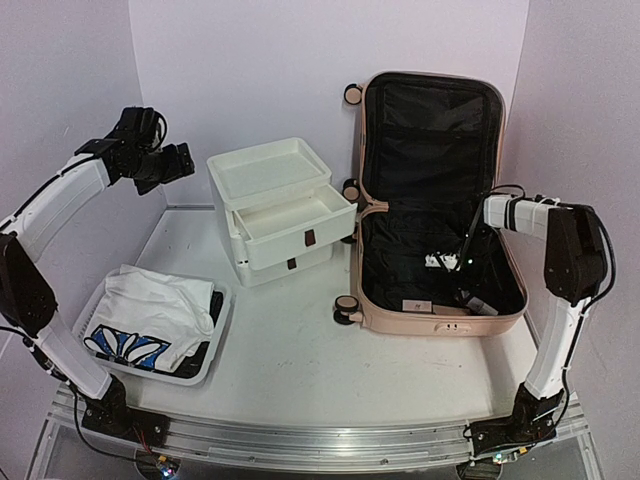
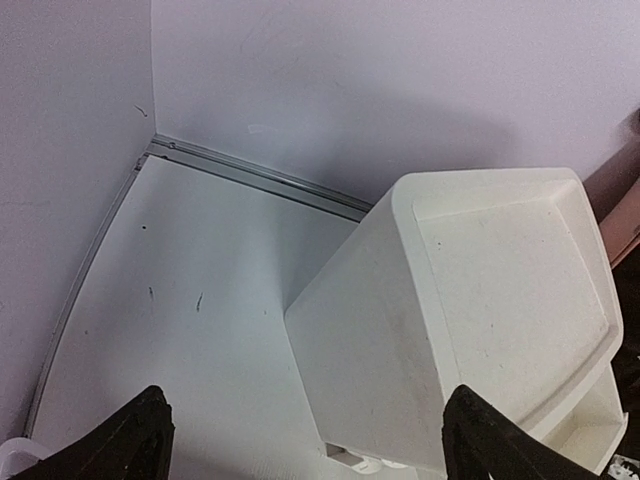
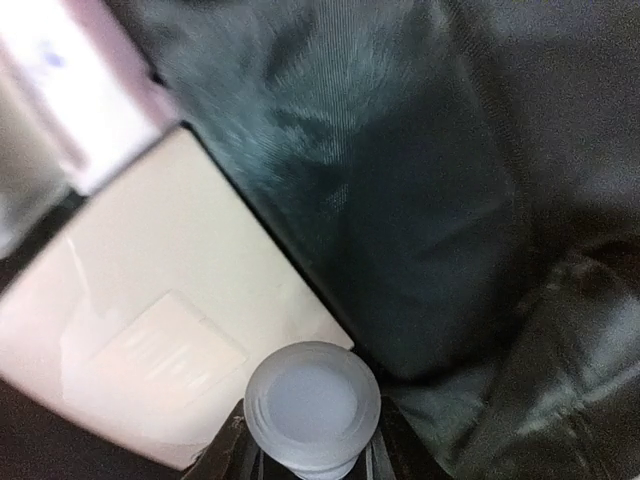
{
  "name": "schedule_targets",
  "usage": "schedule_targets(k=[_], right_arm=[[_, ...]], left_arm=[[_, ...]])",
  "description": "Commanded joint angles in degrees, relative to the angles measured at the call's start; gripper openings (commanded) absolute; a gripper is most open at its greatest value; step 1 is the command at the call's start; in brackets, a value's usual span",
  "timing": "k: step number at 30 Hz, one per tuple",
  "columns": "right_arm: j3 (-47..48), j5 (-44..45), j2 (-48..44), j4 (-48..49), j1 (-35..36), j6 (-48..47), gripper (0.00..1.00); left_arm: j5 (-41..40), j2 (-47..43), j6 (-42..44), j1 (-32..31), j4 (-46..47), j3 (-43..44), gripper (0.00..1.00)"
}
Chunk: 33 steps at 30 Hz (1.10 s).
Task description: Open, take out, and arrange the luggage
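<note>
The pale pink luggage (image 1: 440, 322) lies open at the right of the table, its lid propped against the back wall and its black lining (image 3: 430, 200) showing. My right gripper (image 1: 462, 262) reaches down into the lower half. In the right wrist view its fingers (image 3: 395, 450) press both sides of a frosted round-capped bottle (image 3: 312, 400), next to a flat cream packet (image 3: 150, 330). My left gripper (image 1: 185, 160) hangs high at the back left. It is open and empty (image 2: 315, 440).
A white drawer unit (image 1: 270, 200) (image 2: 480, 300) stands mid-table with one drawer pulled out. A white perforated basket (image 1: 215, 345) holding folded white clothing (image 1: 150, 310) sits at the front left. Purple walls close in the back and sides.
</note>
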Motion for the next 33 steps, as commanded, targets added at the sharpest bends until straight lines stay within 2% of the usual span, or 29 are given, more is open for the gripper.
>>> schedule_targets(k=[1,5,7,11,14,17,21,26,33], right_arm=[[3.62,-4.36,-7.91,0.33,1.66,1.97,0.22],[12.17,-15.6,-9.18,0.82,4.07,8.37,0.19],[18.5,-21.37,-8.56,2.76,6.69,11.16,0.12],[26.2,-29.6,-6.81,11.91,12.08,16.01,0.1],[34.16,-33.77,-4.01,16.61,14.93,19.99,0.03],[41.91,-34.99,-1.34,19.7,17.65,21.39,0.01],[50.16,-34.55,1.02,20.17,21.2,18.51,0.0],[54.08,-37.25,5.96,22.09,23.25,13.12,0.0],[60.08,-31.8,13.7,24.6,24.83,9.01,0.0]], left_arm=[[3.6,-4.02,-1.87,0.33,2.58,-0.83,0.94],[5.4,-4.92,-2.55,0.28,2.51,-1.41,0.93],[7.11,-5.27,-3.04,0.28,2.47,-1.61,0.93],[8.77,-6.68,-3.82,0.26,2.4,-3.2,0.92],[11.08,-8.04,-3.88,0.31,2.46,-4.8,0.92],[12.64,-9.21,-3.05,0.34,2.37,-5.85,0.92],[15.43,-9.45,-1.54,0.18,2.4,-6.03,0.92],[17.43,-9.43,-0.47,0.22,2.34,-5.67,0.92],[17.93,-10.88,-0.68,0.22,2.25,-6.56,0.92]])
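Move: The right hand, low inside the open suitcase, already grips a pale bottle; the open upper drawer lies about 41 cm to its left, 10 cm farther out and 14 cm higher. The storage unit's top is some 46 cm left, 14 cm ahead and 22 cm up; the suitcase lid's middle is about 8 cm left, 26 cm ahead and 18 cm up. From the left hand, the drawer is 26 cm right, 3 cm back and 13 cm down. The right arm keeps its pinch on the bottle and lifts it out of the suitcase, sweeping about 36 cm left and a good 30 cm up with a little forward early on, past the front of the lid to above the drawer's right end, where it starts to sink; the fingers swing from straight down to pointing mostly left and still slanting down. Meanwhile the empty left hand, fingers open, draws back and right about 4 cm each, rolling and turning slightly clockwise. ##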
